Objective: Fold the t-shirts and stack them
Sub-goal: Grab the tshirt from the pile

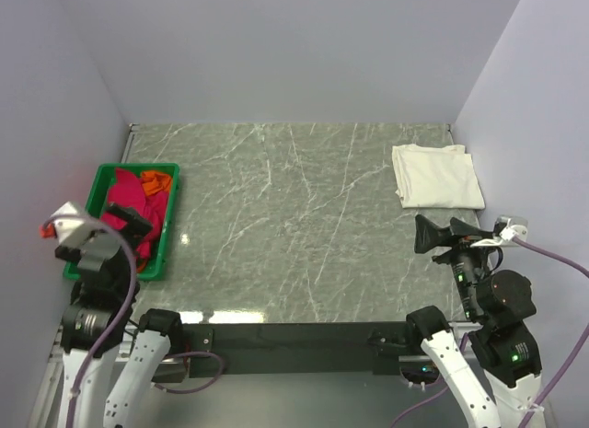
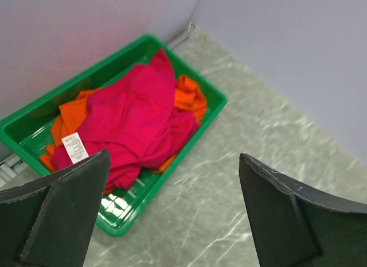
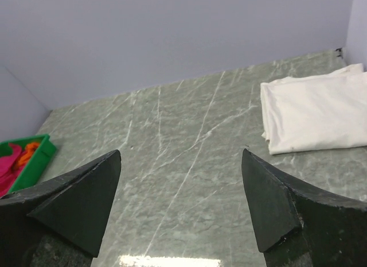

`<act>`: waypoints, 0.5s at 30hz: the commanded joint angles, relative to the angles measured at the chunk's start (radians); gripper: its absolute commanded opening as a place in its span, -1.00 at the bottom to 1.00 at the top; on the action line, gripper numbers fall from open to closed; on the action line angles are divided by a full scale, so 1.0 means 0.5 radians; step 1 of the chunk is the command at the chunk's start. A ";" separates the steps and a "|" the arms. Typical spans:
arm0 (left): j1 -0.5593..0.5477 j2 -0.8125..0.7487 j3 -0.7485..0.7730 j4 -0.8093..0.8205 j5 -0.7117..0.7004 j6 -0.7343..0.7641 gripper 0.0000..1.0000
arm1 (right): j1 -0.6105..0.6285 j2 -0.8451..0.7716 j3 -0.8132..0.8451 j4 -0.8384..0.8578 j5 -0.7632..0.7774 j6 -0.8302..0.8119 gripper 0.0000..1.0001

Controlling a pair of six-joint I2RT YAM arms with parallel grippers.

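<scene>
A crimson t-shirt lies crumpled in the green bin with an orange t-shirt under it; a white label shows on the crimson cloth. In the top view both shirts fill the bin at the left edge of the table. A cream-white t-shirt lies folded at the back right, also seen from the right wrist. My left gripper hovers open over the bin's near end, holding nothing. My right gripper is open and empty, near the white shirt.
Grey marble tabletop is walled in by pale lilac panels at the back and both sides. The bin sits close against the left wall. A dark strip runs along the table's near edge between the arm bases.
</scene>
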 commanded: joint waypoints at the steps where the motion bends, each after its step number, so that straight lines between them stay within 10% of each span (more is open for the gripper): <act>1: 0.002 0.264 0.003 0.099 0.107 0.123 0.99 | 0.012 0.087 -0.050 0.102 -0.153 0.064 0.83; 9: 0.041 1.191 0.101 0.127 0.153 0.074 0.99 | 0.015 0.234 -0.093 0.078 -0.389 0.101 0.84; 15: 0.471 1.670 0.148 0.256 0.233 0.123 0.99 | 0.015 0.295 -0.109 0.017 -0.525 0.147 0.84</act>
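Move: The red t-shirt heaped in the green bin lies roughly 17 cm ahead of the left gripper, 6 cm to its left and 25 cm below. The bin's middle sits about 2 cm farther out and 3 cm farther left than the t-shirt; an orange t-shirt bulges out some 12 cm beyond the red one and 5 cm to its right. From the right gripper the red t-shirt is about 19 cm ahead, 78 cm left and 29 cm below. Swoop the open left gripper down about 15 cm and forward some 10 cm towards the red t-shirt in the bin, tipping the fingers down by about 40 degrees and swinging slightly left at the end; stop short of the cloth. Meanwhile drift the open right gripper left, down and a little forward over the bare table, tilting it down and turning it counter-clockwise. ##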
